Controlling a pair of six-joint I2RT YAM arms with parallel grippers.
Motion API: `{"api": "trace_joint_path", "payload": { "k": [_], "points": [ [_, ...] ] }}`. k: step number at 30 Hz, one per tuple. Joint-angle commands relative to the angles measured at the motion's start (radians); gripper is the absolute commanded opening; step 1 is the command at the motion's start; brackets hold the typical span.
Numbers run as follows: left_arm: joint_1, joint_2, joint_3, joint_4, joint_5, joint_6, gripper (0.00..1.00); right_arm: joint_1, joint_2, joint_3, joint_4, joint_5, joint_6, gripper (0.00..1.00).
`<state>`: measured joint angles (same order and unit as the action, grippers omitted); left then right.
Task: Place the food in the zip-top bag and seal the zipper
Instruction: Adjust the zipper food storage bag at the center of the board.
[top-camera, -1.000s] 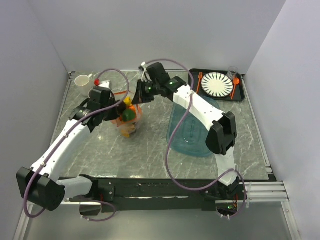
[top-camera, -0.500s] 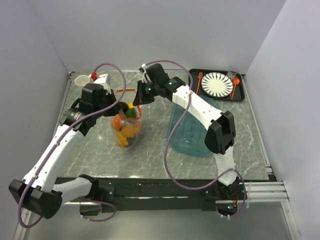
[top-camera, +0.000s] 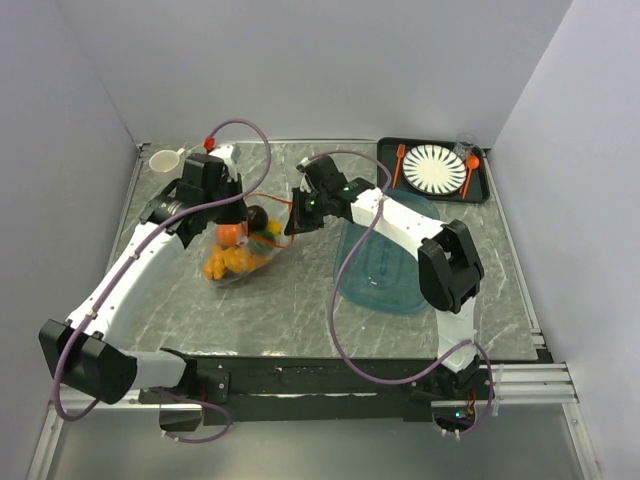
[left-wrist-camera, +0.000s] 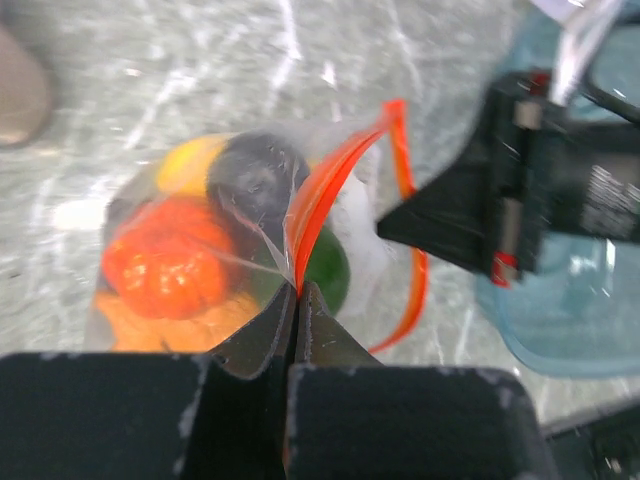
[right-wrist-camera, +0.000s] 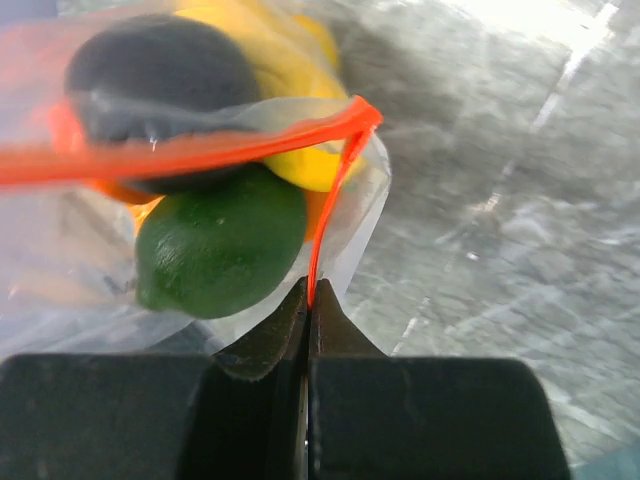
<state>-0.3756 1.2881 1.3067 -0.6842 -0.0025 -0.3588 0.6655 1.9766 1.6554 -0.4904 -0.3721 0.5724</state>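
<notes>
The clear zip-top bag (top-camera: 232, 262) holds the food: a red-orange piece (left-wrist-camera: 160, 265), a dark purple round one, a yellow piece (left-wrist-camera: 185, 165) and a green one (right-wrist-camera: 220, 245). Its orange-red zipper (left-wrist-camera: 330, 180) runs along the mouth, which is stretched between both grippers. My left gripper (left-wrist-camera: 297, 290) is shut on the zipper edge at one side, and shows in the top view (top-camera: 238, 215). My right gripper (right-wrist-camera: 308, 295) is shut on the zipper (right-wrist-camera: 180, 155) at the other end, and shows in the top view (top-camera: 293, 222). The strip still bows apart near the right gripper.
A translucent teal tray (top-camera: 385, 270) lies right of the bag, under the right arm. A black tray (top-camera: 483, 190) at the back right holds a striped plate (top-camera: 435, 168), an orange fork, a spoon and a glass. A white cup (top-camera: 163, 160) stands at the back left.
The right gripper has moved nearer and lower with its end of the zipper. The left arm has swung toward the back. The bag's body has dropped to the left and front.
</notes>
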Motion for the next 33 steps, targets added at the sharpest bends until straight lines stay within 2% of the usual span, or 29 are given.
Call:
{"api": "trace_joint_path", "payload": {
  "k": [1,5,10,16,21,26,33],
  "points": [
    [-0.002,-0.026,-0.049,0.113,0.243,0.008,0.02,-0.015,-0.111,-0.039,0.061,0.033,0.009,0.0],
    [-0.002,-0.05,-0.124,0.16,0.367,-0.034,0.12,-0.021,-0.128,-0.075,0.075,0.041,0.015,0.0],
    [-0.003,-0.091,-0.184,0.155,0.334,-0.069,0.29,-0.027,-0.127,-0.108,0.09,0.035,0.023,0.0],
    [-0.003,-0.226,-0.244,0.233,0.25,-0.176,0.66,-0.032,-0.128,-0.115,0.07,0.068,0.021,0.0],
    [-0.003,-0.297,-0.23,0.226,0.182,-0.235,0.68,-0.037,-0.142,-0.147,0.092,0.075,0.027,0.0],
    [-0.002,-0.378,-0.288,0.195,0.026,-0.334,0.74,-0.038,-0.139,-0.144,0.081,0.078,0.024,0.0],
    [-0.003,-0.505,-0.437,0.247,0.039,-0.529,0.79,-0.046,-0.145,-0.146,0.07,0.093,0.018,0.0]
  ]
}}
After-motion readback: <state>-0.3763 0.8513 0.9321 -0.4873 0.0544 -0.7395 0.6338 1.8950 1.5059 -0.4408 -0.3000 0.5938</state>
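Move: My left hand is shut on the left end of the zipper, with the food in the bag almost straight below, about 16 cm down. The zipper's right end, in my right hand, is some 10 cm to its right, 1 cm ahead and 9 cm lower; the grey mug stands 16 cm ahead and 10 cm left. From my right hand the food lies about 11 cm left, 2 cm back and 8 cm lower, and the empty basket some 21 cm right, level with it. I let go of the zipper's left end: my left hand first swings back, right and down about 4 cm each way as its fingers start to spread. It then lifts some 7 cm and comes back left, ending about 6 cm nearer my base, dipping slightly, fingers wide and left side rolled down some 25 degrees. My right hand keeps its pinch and draws the other end about 3 cm right, slightly down. ##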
